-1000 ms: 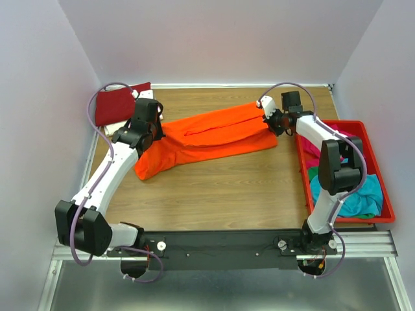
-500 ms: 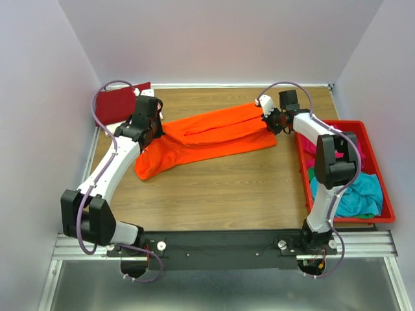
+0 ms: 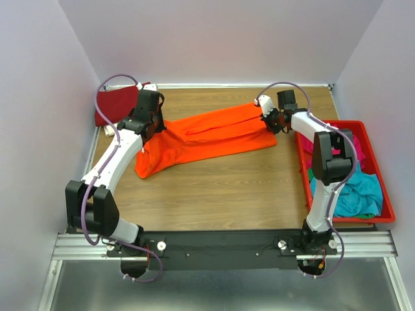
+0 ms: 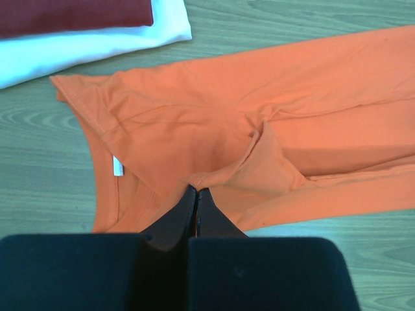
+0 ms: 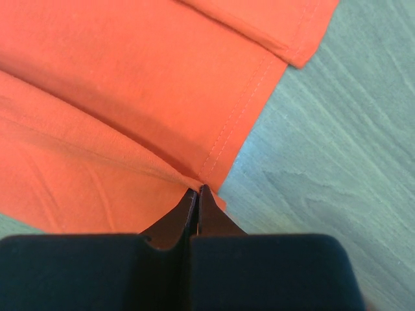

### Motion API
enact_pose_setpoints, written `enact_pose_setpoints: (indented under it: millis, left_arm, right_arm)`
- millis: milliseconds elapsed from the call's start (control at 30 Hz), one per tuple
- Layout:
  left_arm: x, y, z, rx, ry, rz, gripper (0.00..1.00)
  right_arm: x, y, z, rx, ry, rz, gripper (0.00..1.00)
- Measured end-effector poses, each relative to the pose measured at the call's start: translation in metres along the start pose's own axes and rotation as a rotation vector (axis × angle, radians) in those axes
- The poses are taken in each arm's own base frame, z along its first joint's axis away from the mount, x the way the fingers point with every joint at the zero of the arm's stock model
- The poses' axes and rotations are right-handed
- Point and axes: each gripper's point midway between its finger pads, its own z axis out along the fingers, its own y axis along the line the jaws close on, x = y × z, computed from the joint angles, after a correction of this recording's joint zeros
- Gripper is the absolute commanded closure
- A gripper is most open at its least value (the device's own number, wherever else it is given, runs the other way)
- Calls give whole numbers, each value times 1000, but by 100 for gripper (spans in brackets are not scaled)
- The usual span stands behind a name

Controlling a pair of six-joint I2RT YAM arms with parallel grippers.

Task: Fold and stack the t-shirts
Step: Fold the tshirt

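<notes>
The bright orange t-shirt lies in a long folded band across the far half of the table. My left gripper is at its collar end, shut on a raised pinch of orange cloth between the fingertips. My right gripper is at the hem end, its jaws shut on the hem corner of the orange t-shirt. A folded dark red t-shirt rests at the far left corner on top of a white t-shirt. Pink and teal t-shirts lie crumpled in the tray.
A rigid red plastic tray stands along the table's right edge, partly behind the right arm. Grey walls close in the left, far and right sides. Bare wood stretches between the orange shirt and the arm bases.
The left arm has shifted a little, but its gripper and the shirt's collar end are almost where they were. The right gripper has hardly moved.
</notes>
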Motion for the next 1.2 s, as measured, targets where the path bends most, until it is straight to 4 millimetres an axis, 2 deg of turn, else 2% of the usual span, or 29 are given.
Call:
enact_pose_setpoints:
  millis: [367,767,867,900,933,1033,1200]
  left_arm:
    - [5,8,11,-21,26,7,100]
    - [8,11,15,-25,39,17,100]
    - [9,11,17,-27,43,21,100]
    - [8,11,17,-25,43,22,100]
    - [7,11,17,-23,42,22,100]
    - [3,9,17,-19,34,24,100]
    - [1,8,19,-17,35,28,100]
  right_arm:
    - [-6,-8,5,16,-6,7,94]
    - [-10,-10,11,18,-7,20,89]
    - [-12,-11,12,20,-10,21,78]
    - [-12,-11,12,23,-9,25,65]
    - [-13,-12,12,25,-10,28,58]
    - [-19,-18,13,49,-13,50,49]
    - [-36,-41,12,156,-32,139,42]
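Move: The near right corner of the t-shirt is pinched in the right fingers just above the table, its laying place about 2 cm ahead. The shirt's far right corner lies some 10 cm ahead and 3 cm left of that hand; the red bin's middle is roughly 25 cm right and 13 cm back. From the left hand, which holds the other end well up, the laying place is about 38 cm right and nearly level in reach; the folded stack is about 17 cm left and 10 cm ahead. The shirt's near right corner is drawn low and slowly forward about 2 cm by the right hand, which then spreads its fingers to about half open, lets go, and goes on forward and up another 3 cm over the shirt, turning some 10 degrees clockwise. The left hand keeps its pinch on the raised end, easing down and slightly forward. ##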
